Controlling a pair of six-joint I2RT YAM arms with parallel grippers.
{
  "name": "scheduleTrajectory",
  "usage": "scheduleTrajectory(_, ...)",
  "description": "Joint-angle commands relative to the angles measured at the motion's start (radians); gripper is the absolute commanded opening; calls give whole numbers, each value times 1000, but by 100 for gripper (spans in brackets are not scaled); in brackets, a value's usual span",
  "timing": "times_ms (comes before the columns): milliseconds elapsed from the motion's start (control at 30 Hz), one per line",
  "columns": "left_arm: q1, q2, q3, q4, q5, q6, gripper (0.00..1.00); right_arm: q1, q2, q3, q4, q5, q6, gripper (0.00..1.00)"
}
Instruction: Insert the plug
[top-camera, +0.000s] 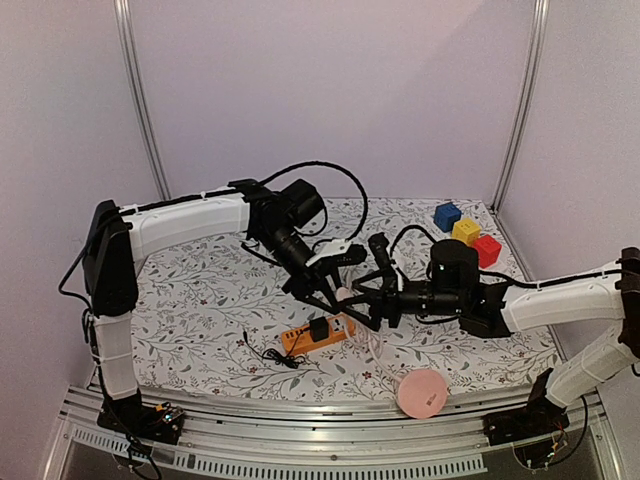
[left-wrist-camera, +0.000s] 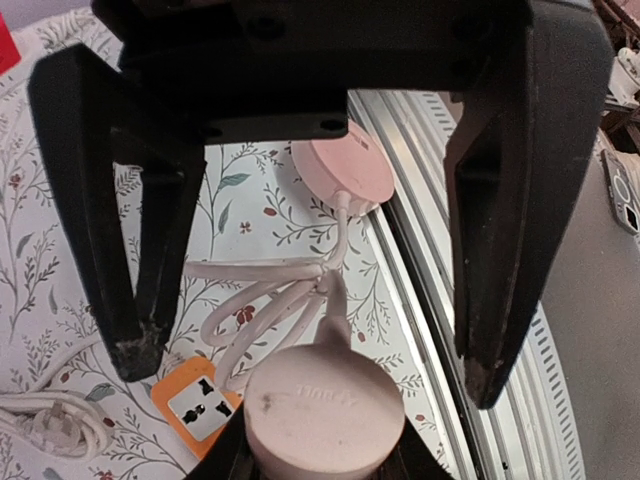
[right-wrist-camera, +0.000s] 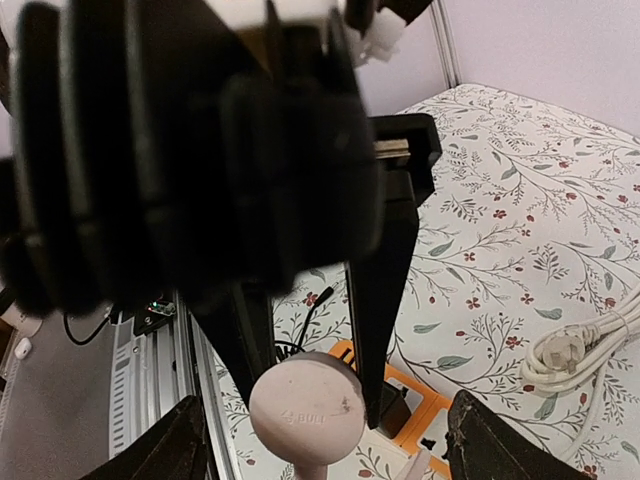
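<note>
The plug (left-wrist-camera: 325, 400) is a round pale-pink disc hanging in the air, its pink cord (left-wrist-camera: 265, 300) trailing down to the table. My left gripper (left-wrist-camera: 320, 445) is shut on the plug, one finger tight on each side; the right wrist view shows those fingers (right-wrist-camera: 372, 340) flanking the plug (right-wrist-camera: 305, 410). Facing it, my right gripper (right-wrist-camera: 328, 400) is open, its fingers standing well clear of the plug on both sides. From above, both grippers meet over the table's middle (top-camera: 350, 298). The orange power strip (top-camera: 300, 340) lies just below them, a free socket (left-wrist-camera: 195, 408) showing.
A black plug (top-camera: 318, 328) sits in the strip, with a thin black cable (top-camera: 265, 350) beside it. A pink round reel (top-camera: 422, 392) lies by the front rail. A bundled white cable (right-wrist-camera: 570, 350) lies beyond. Blue (top-camera: 447, 215), yellow (top-camera: 466, 231) and red (top-camera: 487, 250) cubes stand back right.
</note>
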Motion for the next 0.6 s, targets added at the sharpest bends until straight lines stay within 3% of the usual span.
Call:
scheduleTrajectory(0,-11,14,32,-9,19,12,0,-2,47,24,9,-16,-10,79)
scheduleTrajectory(200,-13,24,42,-11,22,8,0,-3,71,41,20,-22,-7,67)
scheduleTrajectory(400,-13,27,49,-16,24,9,0,-2,84,49,41,-33,2,43)
scheduleTrajectory(567,-13,29,59,-18,21,10,0,-2,99,40,40,-36,23,40)
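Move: The left hand grips the round pink plug in mid-air right at its fingertips. From the right hand, that plug sits about 2 cm to the left and 1 cm lower, between its open fingers. The orange power strip's middle lies some 7 cm left, 2 cm ahead and 17 cm below the right hand, while the pink disc is about 15 cm back, 14 cm right and equally low. The right fingers, pointing left towards the left hand, close from wide open to a bit under half open on either side of the pink plug, while that hand eases about 1 cm left and, after a slightly deeper dip, ends about 1 cm lower. The left hand keeps its grip on the plug and stays nearly in place, sagging only about half a centimetre late on; whether the right pads touch the plug yet can't be seen. ##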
